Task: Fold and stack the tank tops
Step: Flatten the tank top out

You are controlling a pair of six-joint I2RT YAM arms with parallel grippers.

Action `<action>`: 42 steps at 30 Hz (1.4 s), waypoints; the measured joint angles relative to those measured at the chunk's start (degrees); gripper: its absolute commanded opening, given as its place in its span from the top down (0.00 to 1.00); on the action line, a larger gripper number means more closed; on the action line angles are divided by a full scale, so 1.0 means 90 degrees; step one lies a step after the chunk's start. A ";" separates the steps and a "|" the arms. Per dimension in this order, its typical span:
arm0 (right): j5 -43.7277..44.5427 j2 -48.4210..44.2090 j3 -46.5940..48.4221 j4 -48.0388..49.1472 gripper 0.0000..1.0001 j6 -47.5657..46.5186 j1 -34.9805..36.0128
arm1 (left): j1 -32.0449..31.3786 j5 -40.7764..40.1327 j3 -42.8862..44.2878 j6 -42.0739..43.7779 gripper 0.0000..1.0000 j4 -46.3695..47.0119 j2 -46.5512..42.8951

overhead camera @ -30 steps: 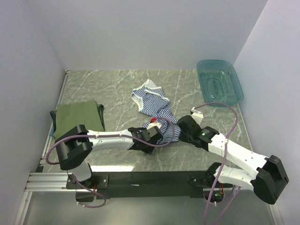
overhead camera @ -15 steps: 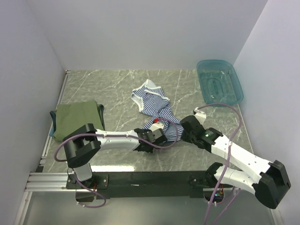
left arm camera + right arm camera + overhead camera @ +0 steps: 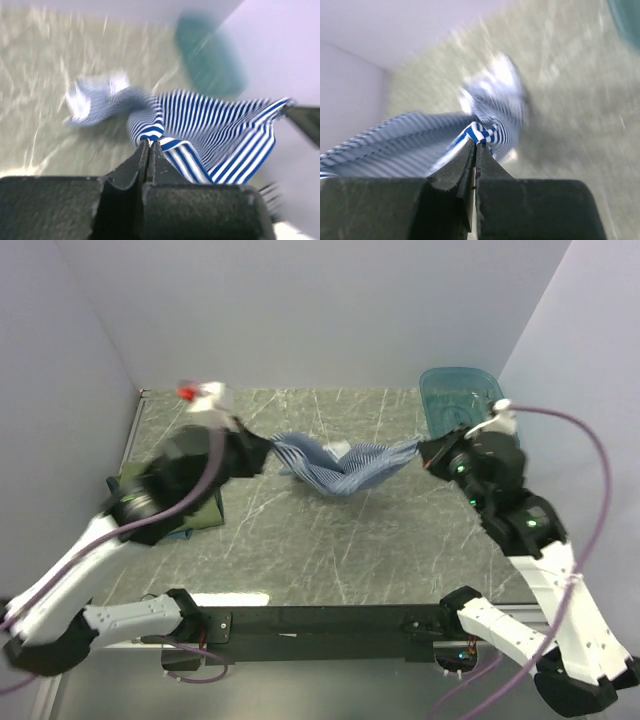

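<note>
The navy-and-white striped tank top (image 3: pixel 345 465) hangs stretched in the air between both grippers, sagging in the middle above the table. My left gripper (image 3: pixel 268 450) is shut on its left end; in the left wrist view the striped tank top (image 3: pixel 210 125) spreads from the pinched left gripper (image 3: pixel 148 144). My right gripper (image 3: pixel 422 448) is shut on the right end, and the right wrist view shows the right gripper (image 3: pixel 475 143) nipping a bunch of striped tank top (image 3: pixel 485 131). The olive-green tank top (image 3: pixel 205 512) lies folded at the left, mostly hidden under the left arm.
A teal plastic basket (image 3: pixel 445 390) stands at the back right, partly behind the right arm, and shows blurred as the basket (image 3: pixel 210 55) in the left wrist view. The marble table (image 3: pixel 330 550) is walled at the back and both sides.
Both arms have risen from low over the table near its front and spread apart. The left gripper shut on the striped top, which came up off the table and hangs slack between them.
</note>
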 measured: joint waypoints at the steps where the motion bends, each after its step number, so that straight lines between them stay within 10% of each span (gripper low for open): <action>1: -0.0032 0.0007 0.0291 -0.0005 1.00 -0.0056 -0.0058 | 0.0192 0.0024 0.0187 -0.0022 1.00 0.0034 -0.0335; 13: -0.0318 0.0000 0.3806 -0.0294 1.00 -0.0527 -0.0168 | 0.0325 0.0039 0.1566 -0.0423 0.99 0.0403 -0.1637; 22: -0.0583 0.0529 0.3121 0.0277 1.00 -0.0755 -0.0245 | 0.0493 -0.0267 0.1253 -0.0338 0.99 0.1212 -0.0974; 29: -0.1656 0.2625 0.3203 0.1256 1.00 -0.0855 -0.1001 | 0.2880 0.1591 0.1479 -0.0474 0.99 0.2317 0.0981; 36: -0.2494 0.5051 0.6050 0.1399 1.00 -0.0879 -0.1557 | 0.4405 0.3983 0.4592 -0.0918 0.99 0.2550 0.4005; 42: -0.2759 0.4629 0.6025 0.1882 1.00 -0.0877 -0.1756 | 0.4969 0.4787 0.4250 -0.1137 0.99 0.2914 0.3451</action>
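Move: Both shut grippers already hold one edge of the striped tank top, roughly 24 cm apart. Its slack body sags between them: the middle is about 12 cm to the left hand's right, 3 cm ahead and 14 cm below; from the right hand, about 12 cm left, 2 cm ahead and 12 cm below. The empty basket is some 27 cm ahead of the right hand, 17 cm right and 25 cm lower; the folded green top is 29 cm left of the left hand, 8 cm ahead and 32 cm down. Keeping their pinch on the striped tank top's edge, both hands whip it upward some 20 cm or more while drawing back 7 or 8 cm, the left hand also pulling out to its left so that the gap between them widens. Then they swing it quickly forward over the table towards the far wall, nearly 30 cm, sinking on the way and climbing again at the far end before easing back 2 or 3 cm, the wrists ending tipped up some 20 to 30 degrees from where they were. ##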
